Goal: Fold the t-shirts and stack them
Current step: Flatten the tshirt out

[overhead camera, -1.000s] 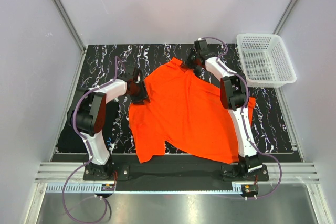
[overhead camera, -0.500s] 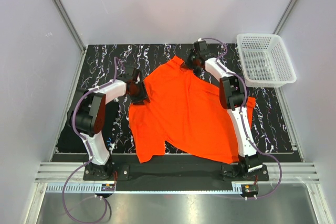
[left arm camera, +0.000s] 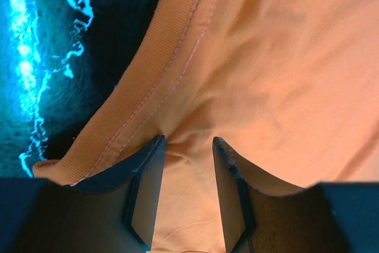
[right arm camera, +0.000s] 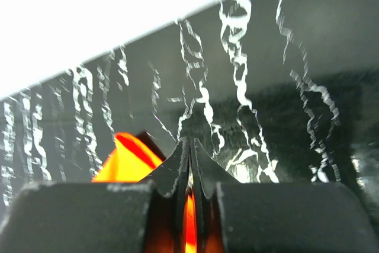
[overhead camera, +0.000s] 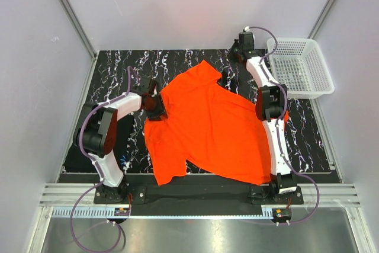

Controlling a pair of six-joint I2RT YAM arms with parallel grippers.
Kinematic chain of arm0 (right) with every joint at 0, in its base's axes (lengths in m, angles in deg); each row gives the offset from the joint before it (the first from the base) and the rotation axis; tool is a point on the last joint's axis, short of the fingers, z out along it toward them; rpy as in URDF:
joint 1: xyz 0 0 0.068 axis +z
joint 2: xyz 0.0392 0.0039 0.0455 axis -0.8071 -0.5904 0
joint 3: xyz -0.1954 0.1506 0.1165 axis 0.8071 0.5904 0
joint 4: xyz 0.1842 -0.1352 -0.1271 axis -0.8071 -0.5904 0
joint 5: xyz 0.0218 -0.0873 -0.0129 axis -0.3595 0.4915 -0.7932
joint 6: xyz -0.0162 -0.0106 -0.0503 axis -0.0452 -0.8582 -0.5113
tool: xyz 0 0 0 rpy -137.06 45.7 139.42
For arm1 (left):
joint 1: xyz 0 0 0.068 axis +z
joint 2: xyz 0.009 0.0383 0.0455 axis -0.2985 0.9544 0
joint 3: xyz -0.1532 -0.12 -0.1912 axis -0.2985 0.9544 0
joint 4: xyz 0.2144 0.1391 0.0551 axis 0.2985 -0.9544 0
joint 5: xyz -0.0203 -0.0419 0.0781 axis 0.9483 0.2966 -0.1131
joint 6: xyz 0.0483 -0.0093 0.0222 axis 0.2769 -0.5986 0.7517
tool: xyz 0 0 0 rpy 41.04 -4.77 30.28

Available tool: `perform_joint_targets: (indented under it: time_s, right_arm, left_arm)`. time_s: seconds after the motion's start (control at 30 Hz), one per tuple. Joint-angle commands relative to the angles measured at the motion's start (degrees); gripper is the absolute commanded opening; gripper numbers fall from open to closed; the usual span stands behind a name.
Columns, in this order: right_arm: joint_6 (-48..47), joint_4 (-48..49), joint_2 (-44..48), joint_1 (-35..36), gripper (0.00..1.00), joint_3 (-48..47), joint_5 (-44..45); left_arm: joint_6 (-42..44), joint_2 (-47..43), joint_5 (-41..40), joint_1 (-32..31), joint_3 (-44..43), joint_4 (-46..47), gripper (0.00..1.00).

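Note:
An orange-red t-shirt (overhead camera: 207,131) lies spread on the black marbled mat (overhead camera: 118,66). My left gripper (overhead camera: 155,103) is down on its left edge. In the left wrist view its fingers stand apart (left arm camera: 188,140), with t-shirt cloth (left arm camera: 284,75) lying between them beside the ribbed collar band (left arm camera: 148,81). My right gripper (overhead camera: 227,81) is over bare mat, to the right of the shirt's far tip. In the right wrist view it is shut (right arm camera: 189,141) with no cloth between its jaws. A plain black folded rectangle (overhead camera: 74,157), the other t-shirt, lies at the left by the left arm.
A white mesh basket (overhead camera: 302,93) stands at the back right, just right of the right arm's wrist. White walls close in the mat at the back and on both sides. A metal rail runs along the near edge behind the arm bases.
The right gripper has swung right and toward the back, clear of the shirt. The shirt's far tip now lies a little farther back and right. The left arm has stayed put.

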Motion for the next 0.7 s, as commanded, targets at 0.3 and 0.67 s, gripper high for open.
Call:
perform_joint_targets:
  time_s: [0.3,0.67]
  right_arm:
    - [2.05,-9.06,15.61,2.61,0.16,6.62,-6.98]
    - [-8.58,-28.05,35.36,1.48,0.52,25.42,-2.86]
  left_arm:
    - [0.86,0.44,-0.89,0.12,-9.27,-3.11,0.45]
    - [1.91,13.53,-1.15,3.63,-14.56,-2.84,0.45]
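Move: The right gripper, nearly shut, is about 5 cm above the table past the orange t-shirt. The notch beside the shirt's far sleeve lies some 14 cm back and 4 cm to its left; the sleeve's tip is 3 cm back, 9 cm left, and the white basket about 29 cm right, 5 cm back. The left gripper is down at the shirt's left edge: its next spot is 6 cm ahead, 1 cm right, with the near sleeve 27 cm back, 5 cm right. Raise the right gripper away from the table and sweep it back about 14 cm, climbing some 6 cm, until it hangs over the shirt by the sleeve notch, tipping the fingers about 20 degrees further down and opening them to half. Meanwhile hop the left gripper off the cloth and some 5 cm forward along the shirt's left edge, up 3 cm and down again, fingers still half open. ##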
